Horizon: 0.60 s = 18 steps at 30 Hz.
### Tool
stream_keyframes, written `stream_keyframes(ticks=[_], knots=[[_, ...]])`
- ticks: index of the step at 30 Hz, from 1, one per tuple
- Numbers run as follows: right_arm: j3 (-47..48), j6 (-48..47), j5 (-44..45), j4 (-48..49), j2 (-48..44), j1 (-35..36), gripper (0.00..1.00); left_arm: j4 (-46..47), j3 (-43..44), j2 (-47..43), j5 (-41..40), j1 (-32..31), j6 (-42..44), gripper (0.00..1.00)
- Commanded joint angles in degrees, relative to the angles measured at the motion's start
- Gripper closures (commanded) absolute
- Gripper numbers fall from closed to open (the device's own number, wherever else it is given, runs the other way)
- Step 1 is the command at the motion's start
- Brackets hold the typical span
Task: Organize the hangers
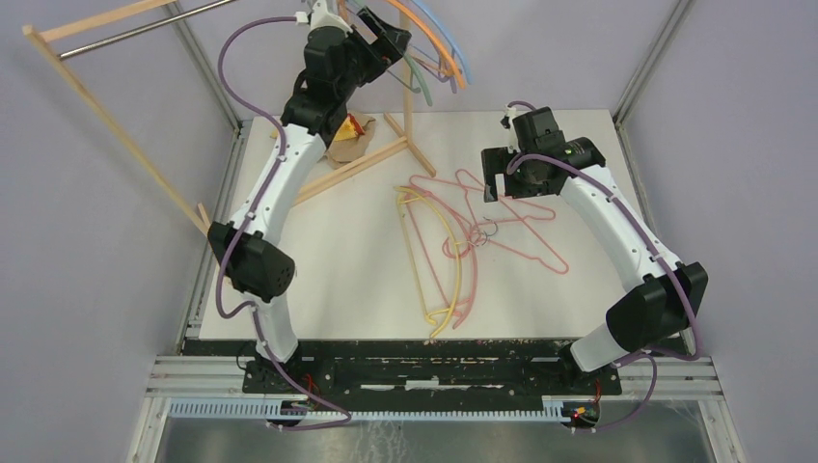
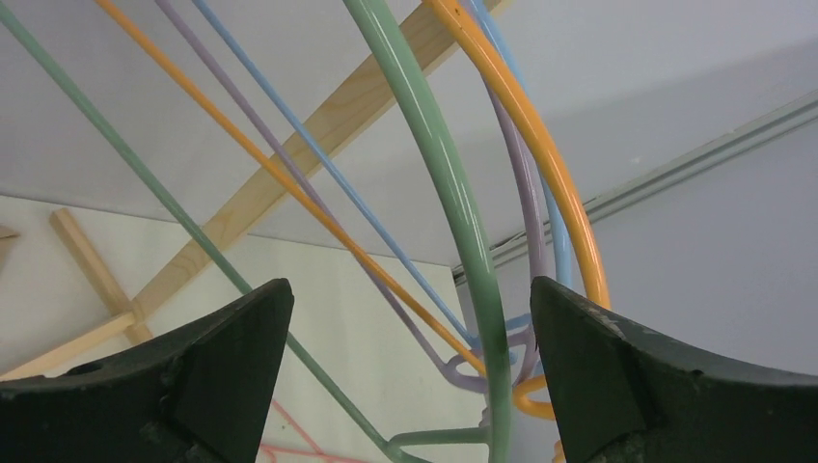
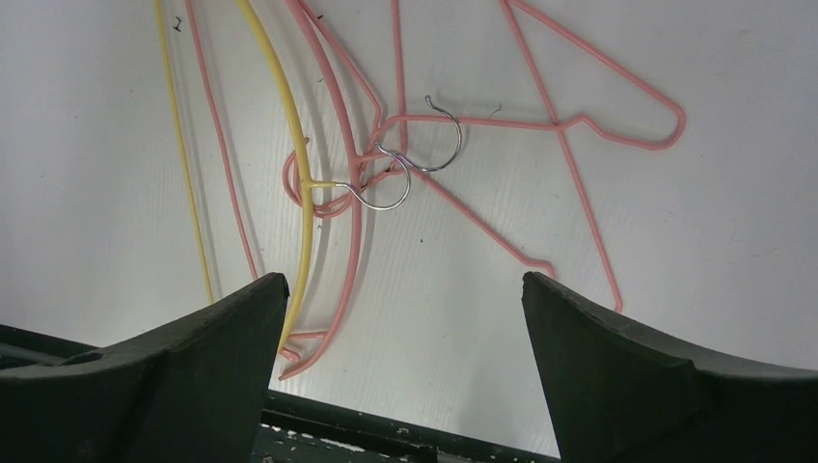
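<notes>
Green (image 1: 417, 75), orange (image 1: 446, 53), blue and purple hangers hang in a bunch at the rack's right end. My left gripper (image 1: 391, 43) is raised among them and open. In the left wrist view the green hanger (image 2: 453, 203) runs up between the fingers of the left gripper (image 2: 410, 285), close to the right one and not clamped. Orange (image 2: 540, 154), purple and blue hangers hang just behind it. On the table a yellow hanger (image 1: 439, 256) and pink hangers (image 1: 521, 236) lie tangled, hooks (image 3: 424, 145) interlocked. My right gripper (image 1: 497, 183) (image 3: 405, 280) hovers open above them, holding nothing.
The wooden rack with its metal rail (image 1: 135, 29) leans across the back left, and its foot bars (image 1: 367, 159) rest on the table. A crumpled yellow-brown cloth (image 1: 349, 135) lies by the foot. Metal frame posts stand at the table's back corners.
</notes>
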Motion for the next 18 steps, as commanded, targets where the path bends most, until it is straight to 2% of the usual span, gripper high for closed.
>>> stream_keyframes(ticks=[1, 3, 7, 10, 18], knots=[[-0.7, -0.1, -1.4, 1.9, -0.9, -0.2, 0.0, 2.1, -4.9, -9.9, 1.7, 1.0, 4.3, 0.01], [-1.8, -0.1, -2.3, 2.3, -0.7, -0.2, 0.02, 2.5, -8.7, -13.6, 2.6, 1.4, 4.8, 0.01], [-3.5, 0.2, -6.9, 3.7, 0.7, -0.2, 0.16, 3.1, -16.4, -19.8, 4.6, 1.7, 7.1, 0.01], [-5.3, 1.6, -10.4, 5.8, 2.2, -0.1, 0.23, 3.2, -22.5, -24.5, 6.4, 1.8, 8.4, 0.01], [-10.1, 2.3, -16.3, 8.8, 7.9, 4.1, 0.3, 2.4, -45.9, -34.6, 9.0, 1.7, 9.9, 0.0]])
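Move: For my right hand, the yellow hanger's hook lies about 6 cm left, 2 cm ahead and 21 cm below. A pink hanger's hook is some 5 cm to the right of that hook and 2 cm farther out; the yellow hanger's body lies about 15 cm left and 4 cm back from my hand. For my open left hand, the green hanger is about 3 cm ahead and 3 cm right, and the yellow hook about 17 cm back, 15 cm right and 43 cm below. I draw my open left hand back from the green hanger and the rack, about 13 cm with some leftward travel, rising a little and then dipping by the end. Meanwhile I lower my right hand some 7 cm and shift it 4 cm left towards the yellow hanger's hook, tipping the fingers about 15 degrees nearer straight down and closing them partway, on nothing yet. ##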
